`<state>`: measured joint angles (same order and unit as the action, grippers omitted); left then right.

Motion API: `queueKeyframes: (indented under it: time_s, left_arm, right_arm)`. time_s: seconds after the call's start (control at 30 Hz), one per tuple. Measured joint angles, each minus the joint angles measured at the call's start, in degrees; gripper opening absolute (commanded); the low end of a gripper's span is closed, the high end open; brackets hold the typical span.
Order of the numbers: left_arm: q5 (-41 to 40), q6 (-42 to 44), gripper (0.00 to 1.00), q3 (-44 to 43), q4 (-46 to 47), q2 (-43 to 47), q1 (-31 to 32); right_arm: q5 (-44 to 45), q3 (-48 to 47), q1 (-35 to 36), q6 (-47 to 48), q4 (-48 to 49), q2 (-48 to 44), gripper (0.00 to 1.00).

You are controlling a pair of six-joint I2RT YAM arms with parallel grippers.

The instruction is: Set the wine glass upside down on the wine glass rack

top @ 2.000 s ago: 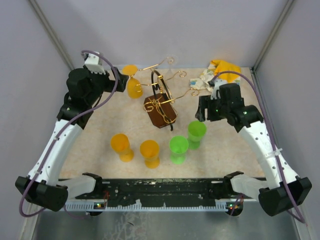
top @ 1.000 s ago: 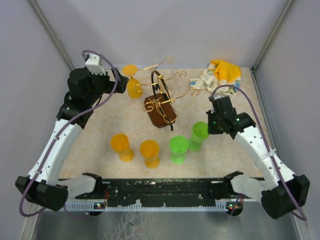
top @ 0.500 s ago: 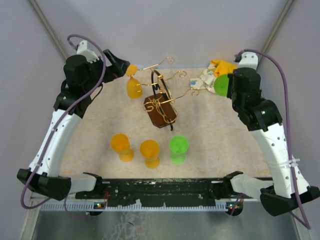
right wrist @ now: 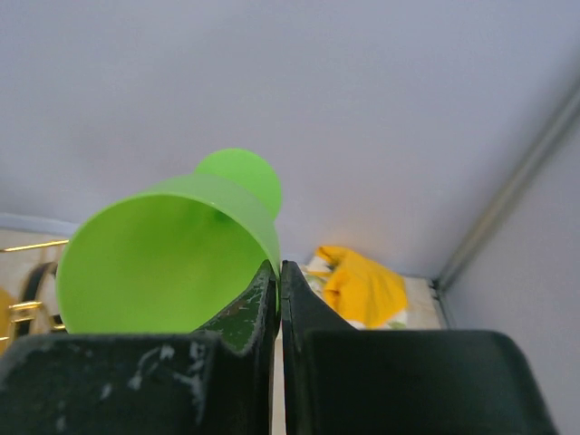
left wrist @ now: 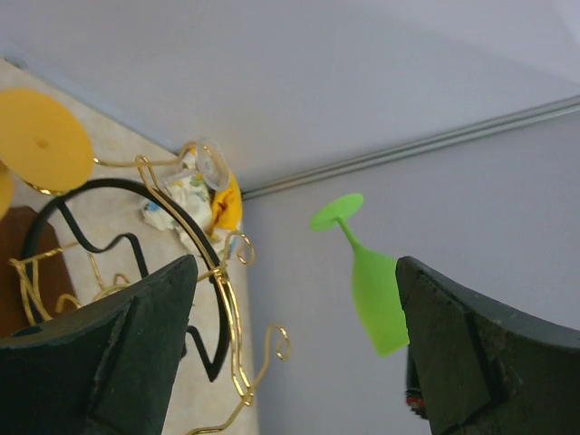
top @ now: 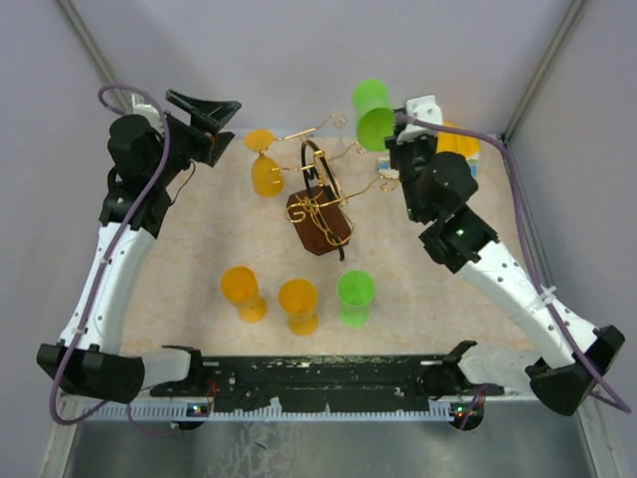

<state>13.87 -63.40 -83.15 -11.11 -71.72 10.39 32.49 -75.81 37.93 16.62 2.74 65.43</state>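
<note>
My right gripper is shut on the rim of a green wine glass, one finger inside the bowl and one outside. The glass is held high and tilted at the back right of the wine glass rack, its foot pointing away from the gripper. The rack's gold wire arms curl out from a dark wooden base. An orange glass hangs upside down on the rack's left arm, its foot on top. My left gripper is open, raised to the left of that glass and holding nothing.
Two orange glasses and a green glass stand upright near the front of the mat. A crumpled yellow and white cloth lies at the back right corner. Grey walls close in behind and at both sides.
My right arm has swung the green glass left and up, from beside the cloth to just behind the rack. My left gripper has drawn back and up from the hung orange glass.
</note>
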Motion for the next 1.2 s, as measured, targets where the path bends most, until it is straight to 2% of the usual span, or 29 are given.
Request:
queueKeyframes:
  time_s: [0.23, 0.37, 0.77, 1.2]
  left_arm:
    - [0.28, -12.48, 0.92, 9.64, 4.66, 3.32, -1.20]
    - [-0.59, -17.25, 0.89, 13.75, 6.91, 7.76, -3.10]
    - [2.05, -23.21, 0.74, 17.46, 12.37, 8.76, -4.92]
    - [3.72, -23.85, 0.69, 18.67, 13.29, 8.72, -5.03]
  right_arm:
    - [-2.34, 4.87, 12.57, 12.04, 22.18, 8.41, 0.00]
    - [-2.93, 4.94, 16.72, 16.46, 28.96, 14.51, 0.00]
    - [-3.21, 4.96, 23.65, 22.62, 43.04, 21.18, 0.00]
    - [-4.46, 4.87, 26.58, 23.41, 45.51, 26.51, 0.00]
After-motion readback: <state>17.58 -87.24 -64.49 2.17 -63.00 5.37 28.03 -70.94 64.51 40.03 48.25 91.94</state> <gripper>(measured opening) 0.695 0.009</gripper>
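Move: The right gripper holds the green wine glass by its rim, the foot pointing out and up; the open left gripper, where it is taken, is some 32 cm to the left, 3 cm ahead and about level. From the left gripper the glass's middle lies about 28 cm right, 1 cm ahead and 3 cm higher. The hung orange glass is roughly 5 cm ahead, 3 cm right and 23 cm below it; the rack about 8 cm ahead, 16 cm right and 28 cm below. Swing the right gripper some 25 cm left, fast at first, then easing, sinking and drawing back about 5 cm each, to bring the pinched green glass to the left fingers. Turn that wrist counter-clockwise and tip its fingers up. Dip the left gripper, raise it while drifting left and back, then dip again; roll its left side down some 20 degrees and narrow the fingers by about a quarter, without gripping. ##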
